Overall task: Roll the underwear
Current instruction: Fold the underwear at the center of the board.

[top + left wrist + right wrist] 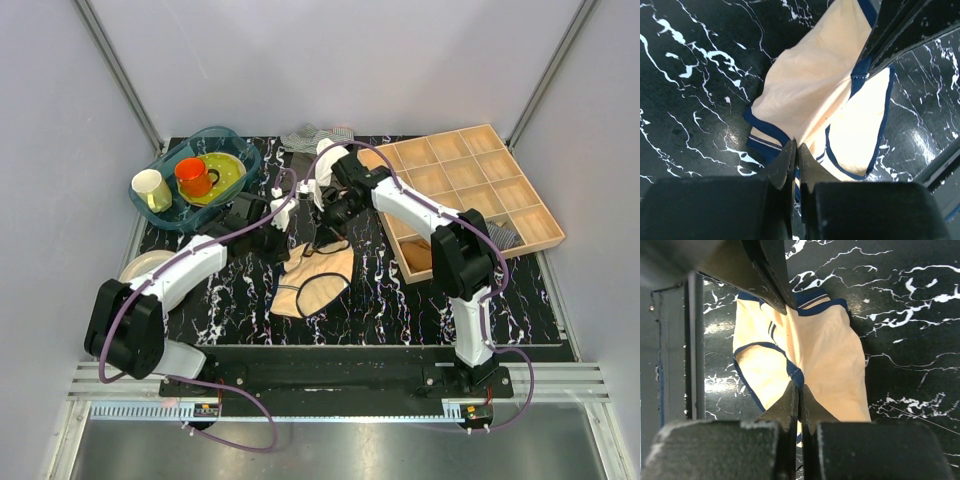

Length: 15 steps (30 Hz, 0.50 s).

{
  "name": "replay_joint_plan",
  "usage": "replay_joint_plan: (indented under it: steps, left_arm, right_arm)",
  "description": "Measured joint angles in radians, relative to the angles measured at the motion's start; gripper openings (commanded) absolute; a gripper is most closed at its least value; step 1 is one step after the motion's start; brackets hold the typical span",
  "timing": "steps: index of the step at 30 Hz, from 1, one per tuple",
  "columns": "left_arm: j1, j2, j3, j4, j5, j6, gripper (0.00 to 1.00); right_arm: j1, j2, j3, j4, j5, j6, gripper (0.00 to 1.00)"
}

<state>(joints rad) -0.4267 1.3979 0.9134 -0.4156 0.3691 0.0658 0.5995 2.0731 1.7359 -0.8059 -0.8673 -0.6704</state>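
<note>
The underwear point(318, 285) is pale beige with thin dark edging and lies partly spread on the black marbled table, its far edge lifted. My left gripper point(288, 238) is shut on its dark waistband edge, as the left wrist view shows point(794, 148), with the underwear point(810, 90) stretching away from the jaws. My right gripper point(326, 238) is shut on the dark edging close beside it, as the right wrist view shows point(800, 386), with the underwear point(830, 355) spread below. Each wrist view shows the other gripper's fingers point(890, 35) point(765, 275) close by on the cloth.
A teal basin point(240, 150) at the back left holds a yellow plate, an orange cup and a cream mug. A wooden compartment tray point(470, 190) stands at the right with a grey cloth point(503, 236) in it. A striped cloth point(315, 135) lies at the back. A plate point(145, 265) sits at the left edge.
</note>
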Motion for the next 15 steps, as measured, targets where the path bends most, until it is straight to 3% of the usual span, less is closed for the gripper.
replay_joint_plan:
  steps: [3, 10, 13, 14, 15]
  left_arm:
    - [0.000, 0.000, 0.002, 0.020, -0.019, -0.017, 0.11]
    - [0.006, -0.004, 0.015, 0.043, -0.066, -0.056, 0.51]
    - [0.020, -0.038, -0.006, 0.058, -0.087, -0.092, 0.55]
    - [0.027, -0.054, -0.016, 0.061, -0.089, -0.099, 0.64]
    - [0.040, -0.083, -0.037, 0.076, -0.089, -0.116, 0.66]
  right_arm:
    - [0.000, 0.000, 0.000, 0.017, 0.033, 0.005, 0.01]
    - [0.001, 0.000, -0.006, 0.044, 0.073, 0.013, 0.01]
    - [0.001, 0.000, -0.021, 0.055, 0.074, 0.013, 0.01]
    - [0.001, 0.000, -0.027, 0.056, 0.076, 0.013, 0.01]
    - [0.001, 0.000, -0.032, 0.057, 0.079, 0.013, 0.01]
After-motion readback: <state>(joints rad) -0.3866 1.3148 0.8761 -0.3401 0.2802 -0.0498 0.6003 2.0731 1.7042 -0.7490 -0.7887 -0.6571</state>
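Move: The left hand, its fingers shut on the underwear's folded edge just above the table, has the middle of the underwear roughly 6 cm to its right and 3 cm back, a centimetre or so below. From the right hand, which pinches the same piece's other end, that middle is some 7 cm back, hardly off to either side, and about 3 cm below. The white cloth lies about 18 cm ahead of the right hand and 3 cm to its right. The left fingers spread to about half open and let go of the underwear's edge. As they part, the left hand eases about 2 cm forward, then lifts some 2 cm and shifts about as far left off the cloth, turning about 10 degrees counter-clockwise. The right hand keeps its pinch on the navy hem, edging about a centimetre forward and sinking slightly. ##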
